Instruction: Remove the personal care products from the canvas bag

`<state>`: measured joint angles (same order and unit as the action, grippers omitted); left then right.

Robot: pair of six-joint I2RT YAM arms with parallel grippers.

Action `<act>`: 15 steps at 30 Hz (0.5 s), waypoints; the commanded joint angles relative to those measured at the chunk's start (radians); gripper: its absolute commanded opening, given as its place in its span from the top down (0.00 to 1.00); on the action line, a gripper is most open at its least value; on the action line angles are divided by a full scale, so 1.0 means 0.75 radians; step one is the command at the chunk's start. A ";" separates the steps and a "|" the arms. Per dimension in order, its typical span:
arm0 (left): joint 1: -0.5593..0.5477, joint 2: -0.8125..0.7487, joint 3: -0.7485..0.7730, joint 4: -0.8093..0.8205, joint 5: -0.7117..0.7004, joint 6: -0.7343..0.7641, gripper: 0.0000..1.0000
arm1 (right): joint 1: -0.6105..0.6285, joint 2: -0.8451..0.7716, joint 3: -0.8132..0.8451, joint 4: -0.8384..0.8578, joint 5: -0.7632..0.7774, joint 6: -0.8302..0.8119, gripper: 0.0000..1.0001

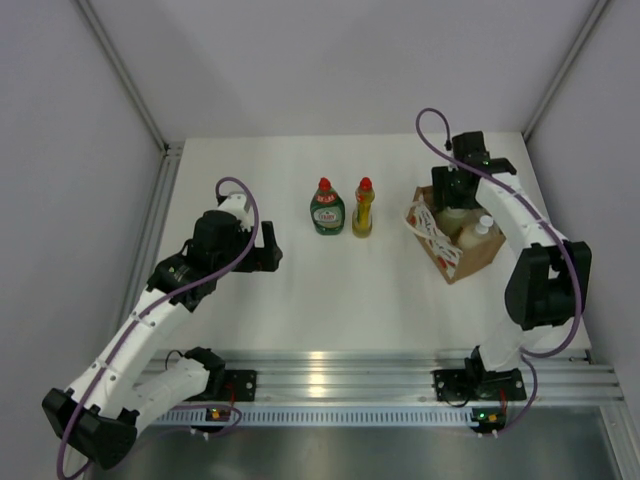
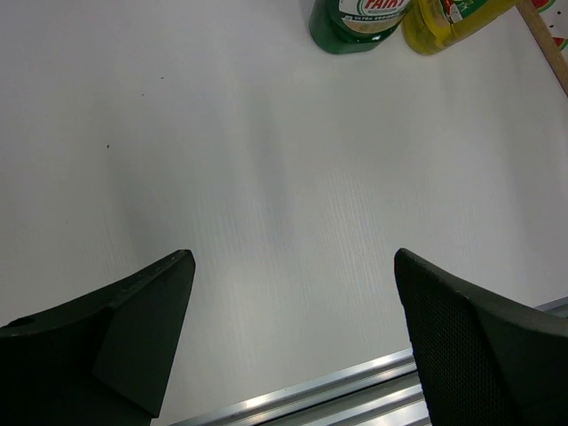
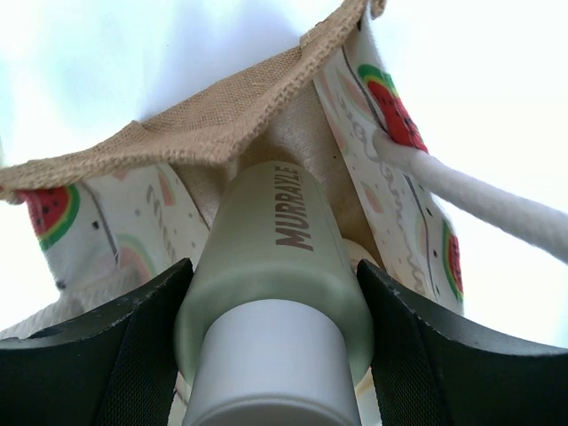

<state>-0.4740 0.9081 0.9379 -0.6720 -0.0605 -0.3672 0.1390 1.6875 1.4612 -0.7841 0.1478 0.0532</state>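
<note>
The canvas bag [image 1: 462,250] stands at the right of the table, lined with watermelon print [image 3: 213,124]. My right gripper [image 1: 455,203] reaches into its mouth and, in the right wrist view [image 3: 273,266], is shut on the cream cylinder [image 3: 284,257] just below its white lid [image 3: 266,364]; the cylinder's lower part is inside the bag. The peach pump bottle [image 1: 480,233] stands in the bag beside it. The green bottle [image 1: 327,207] and the slim yellow bottle [image 1: 363,208] stand side by side at mid-table. My left gripper [image 1: 268,247] is open and empty, left of them [image 2: 293,257].
A white rope handle [image 3: 479,200] hangs across the bag's left side. An aluminium rail [image 1: 350,372] runs along the table's near edge and also shows under the left fingers [image 2: 355,382]. Grey enclosure walls stand at the left, right and back.
</note>
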 commanded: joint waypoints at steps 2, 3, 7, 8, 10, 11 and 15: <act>-0.004 -0.008 -0.005 0.068 -0.001 0.005 0.02 | -0.024 -0.176 0.115 0.011 0.016 0.003 1.00; -0.004 -0.010 -0.005 0.070 -0.001 0.003 0.02 | -0.022 -0.184 0.119 0.004 0.014 0.003 1.00; -0.004 -0.012 -0.003 0.070 -0.005 0.003 0.02 | -0.022 -0.233 0.144 -0.016 0.020 0.007 1.00; -0.002 -0.014 -0.003 0.072 -0.005 0.003 0.02 | -0.024 -0.239 0.152 -0.028 0.020 0.007 1.00; -0.004 -0.014 -0.003 0.068 -0.009 0.001 0.02 | -0.022 -0.260 0.187 -0.047 0.020 0.011 1.00; -0.004 -0.014 -0.003 0.070 -0.013 0.003 0.02 | -0.022 -0.264 0.199 -0.059 0.018 0.015 1.00; -0.002 -0.025 -0.001 0.070 -0.022 0.003 0.02 | -0.022 -0.307 0.271 -0.083 -0.003 0.017 1.00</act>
<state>-0.4740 0.9077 0.9379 -0.6720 -0.0662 -0.3672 0.1387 1.5555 1.5543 -0.8654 0.1471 0.0563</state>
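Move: Standing in the row where earlier bottles were set down, the yellow bottle is about 24 cm left of the right hand, level with it and some 6 cm lower; the green bottle is 9 cm farther left. The canvas bag's middle is just beneath, about 3 cm back, with the cream bottle inside roughly 8 cm back and 4 cm right of that hand. From the left hand, the yellow bottle is about 15 cm ahead and 21 cm right. Drawing the grey-green bottle on upward out of the canvas bag, the right hand climbs about 7.5 cm almost straight up, gathering speed. It keeps its pinch on the upper part of the bottle just below the white cap, while the wrist tips the fingers some 8 degrees outward, away from the base. ##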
